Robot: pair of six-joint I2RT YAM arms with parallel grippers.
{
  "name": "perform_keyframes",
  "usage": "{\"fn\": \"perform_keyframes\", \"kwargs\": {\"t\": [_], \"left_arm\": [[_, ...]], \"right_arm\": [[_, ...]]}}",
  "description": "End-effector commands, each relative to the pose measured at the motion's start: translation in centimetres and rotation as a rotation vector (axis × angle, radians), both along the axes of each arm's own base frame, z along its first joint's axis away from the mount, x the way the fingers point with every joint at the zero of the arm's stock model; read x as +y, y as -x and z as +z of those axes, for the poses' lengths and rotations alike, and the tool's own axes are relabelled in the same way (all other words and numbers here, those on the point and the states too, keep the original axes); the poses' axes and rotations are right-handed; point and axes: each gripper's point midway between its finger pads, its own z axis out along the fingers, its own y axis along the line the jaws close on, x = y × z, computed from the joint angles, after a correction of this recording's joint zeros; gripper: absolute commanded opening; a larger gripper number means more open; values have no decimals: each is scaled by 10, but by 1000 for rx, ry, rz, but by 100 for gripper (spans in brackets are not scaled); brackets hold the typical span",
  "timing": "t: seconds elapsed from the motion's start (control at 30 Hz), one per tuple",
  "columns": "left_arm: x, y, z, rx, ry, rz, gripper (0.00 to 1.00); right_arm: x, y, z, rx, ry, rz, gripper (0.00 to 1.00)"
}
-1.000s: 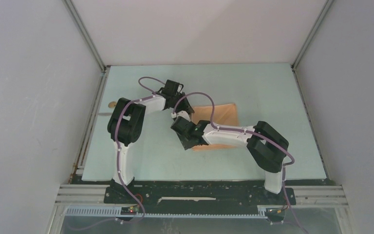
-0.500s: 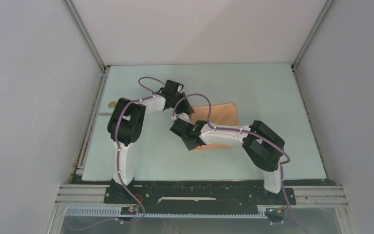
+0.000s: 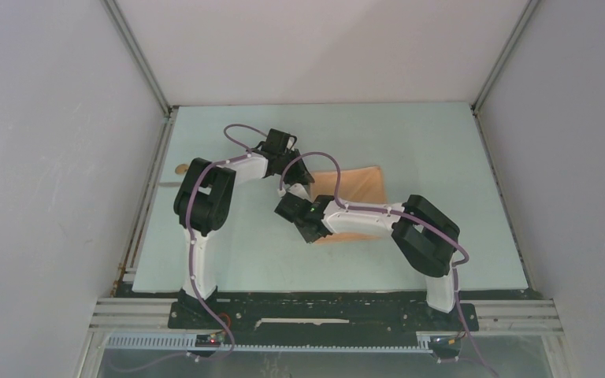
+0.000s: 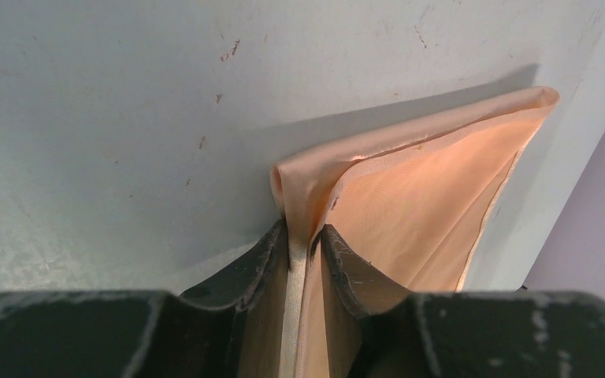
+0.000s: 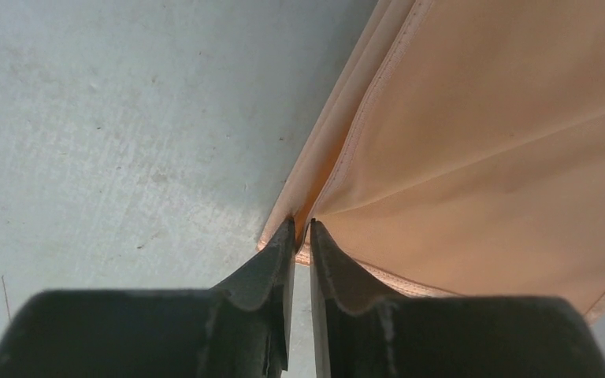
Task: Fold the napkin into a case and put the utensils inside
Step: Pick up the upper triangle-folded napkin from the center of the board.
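The peach napkin (image 3: 362, 183) lies in folded layers at the table's middle, partly under my right arm. No case shape shows. My left gripper (image 3: 306, 179) is at its far left corner, shut on a raised fold of the napkin (image 4: 425, 189), the cloth pinched between the fingertips (image 4: 272, 248). My right gripper (image 3: 310, 234) is at the near left corner, its jaws shut on the hemmed edge of the napkin (image 5: 504, 157). Of the utensils, only a small gold round piece (image 3: 180, 168) and a thin pale handle show, at the table's left edge.
The pale green table (image 3: 410, 134) is boxed in by grey walls on three sides, with a metal rail (image 3: 146, 205) along its left edge. Purple cables loop over both wrists.
My right gripper has slid a little left and its jaws have closed on the napkin's near corner. The left gripper has kept its hold and place.
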Motion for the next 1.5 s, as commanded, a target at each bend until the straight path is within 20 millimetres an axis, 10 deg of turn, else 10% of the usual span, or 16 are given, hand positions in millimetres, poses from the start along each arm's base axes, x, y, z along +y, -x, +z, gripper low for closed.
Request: {"fn": "perform_keyframes", "kwargs": {"t": [0.0,0.4,1.47], "left_arm": [[3,-2,8,-20,2,3,29],[3,-3,9,-26,1,-1,29],[6,-3,3,-17,-7,2,29]], "right_arm": [[15,-5,20,-38,-49,14,22],[31,-6,38,-57,-79,35,42],[12,-6,-2,7,38,-12,45]]}}
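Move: My right fingers are nearly shut at the napkin's near-left corner, whose tip lies about 1 cm back, 1 cm left and 1 cm below. The far-left corner is some 20 cm ahead and 1 cm left of this hand; the near-right corner is roughly 18 cm right and 1 cm back. From my left hand, pinching the napkin's left edge, the near-left corner lies about 18 cm back, level sideways and 1 cm below. I open my right fingers to about twice the gap and more, letting go of the upper layer's hem, and hop up and left by some 3 cm. Then I sink about 3 cm and ease back right, ending about 1 cm left of where I began, with the open fingertips either side of the corner's folded edge. My left hand stays put and keeps its pinch. ##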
